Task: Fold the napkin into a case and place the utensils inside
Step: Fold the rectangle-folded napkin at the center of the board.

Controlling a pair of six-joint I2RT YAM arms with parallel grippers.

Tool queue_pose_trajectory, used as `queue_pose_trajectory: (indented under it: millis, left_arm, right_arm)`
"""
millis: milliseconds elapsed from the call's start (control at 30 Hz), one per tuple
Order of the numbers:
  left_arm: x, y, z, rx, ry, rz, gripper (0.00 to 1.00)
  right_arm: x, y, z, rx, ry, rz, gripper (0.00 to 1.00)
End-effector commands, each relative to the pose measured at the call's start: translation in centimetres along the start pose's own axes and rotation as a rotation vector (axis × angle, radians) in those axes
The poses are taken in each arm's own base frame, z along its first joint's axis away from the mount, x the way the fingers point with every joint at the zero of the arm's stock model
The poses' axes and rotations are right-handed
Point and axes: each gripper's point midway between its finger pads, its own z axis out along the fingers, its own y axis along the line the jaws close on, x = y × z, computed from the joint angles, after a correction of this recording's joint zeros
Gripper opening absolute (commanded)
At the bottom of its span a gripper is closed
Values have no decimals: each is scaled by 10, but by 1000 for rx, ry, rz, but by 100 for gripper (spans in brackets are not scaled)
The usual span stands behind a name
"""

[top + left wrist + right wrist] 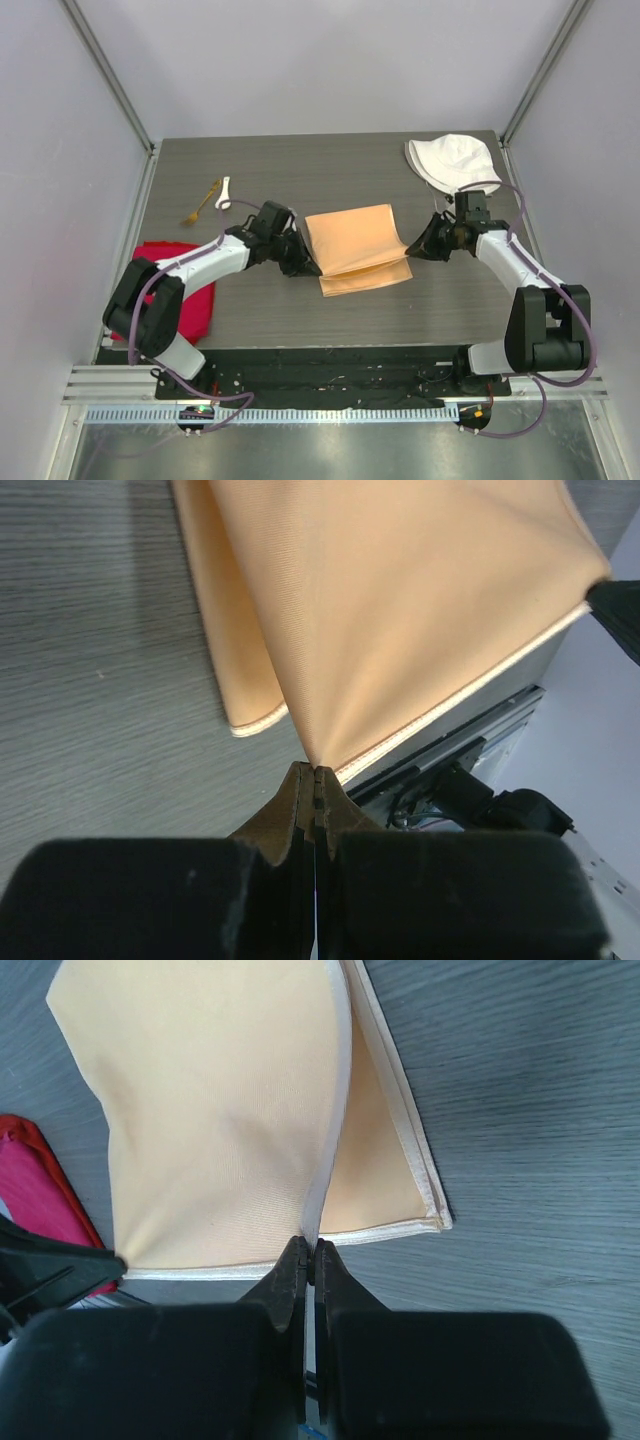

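Observation:
The peach-orange napkin [355, 245] lies folded at the table's middle, its top layer lifted off the lower layers. My left gripper [310, 264] is shut on the layer's near left corner; in the left wrist view [316, 771] the cloth [400, 610] fans up from the closed jaws. My right gripper [410, 248] is shut on the near right corner, and the right wrist view [310, 1250] shows the napkin [220, 1110] pinched at its hem. The white spoon [225, 192] and gold fork [201, 205] lie together at the far left.
A bright red cloth [190, 290] lies at the near left under the left arm; it also shows in the right wrist view [40, 1195]. A white fabric hat [450, 160] sits at the far right corner. Grey walls enclose the table [300, 165].

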Motion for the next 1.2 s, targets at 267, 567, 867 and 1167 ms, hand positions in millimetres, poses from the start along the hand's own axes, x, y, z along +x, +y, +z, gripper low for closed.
queue_pose_trajectory:
  millis: [267, 567, 867, 1167]
  left_arm:
    - [13, 29, 32, -55, 47, -24, 0]
    - [16, 28, 37, -63, 44, -19, 0]
    - [26, 43, 44, -96, 71, -29, 0]
    - [28, 52, 50, -125, 77, -26, 0]
  right_arm:
    - [-2, -23, 14, 66, -28, -25, 1]
    - [-8, -25, 15, 87, -41, -26, 1]
    - [-1, -34, 19, 112, -28, -23, 1]
    - [8, -47, 31, 131, 1, -8, 1]
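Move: The left gripper holds one end of the napkin's raised top edge; the lower layer's near-left corner lies about 7 cm below it, 3 cm back and 1 cm to its right. The right gripper holds the other end, with the lower layer's near-right corner some 6 cm below, 4 cm back and 2 cm to its right. The red cloth lies roughly 36 cm left and 2 cm back of the left gripper; the white cloth sits about 29 cm ahead and 17 cm right of the right gripper. Keep both grippers shut on the raised edge and lower it together towards the lower layer's near edge, easing slightly back as you go. Bring the left gripper down about 6 cm, most of it quickly at the start, then creeping lower; sink the right about 4.5 cm, nearly pausing midway and quickening again at the end. ##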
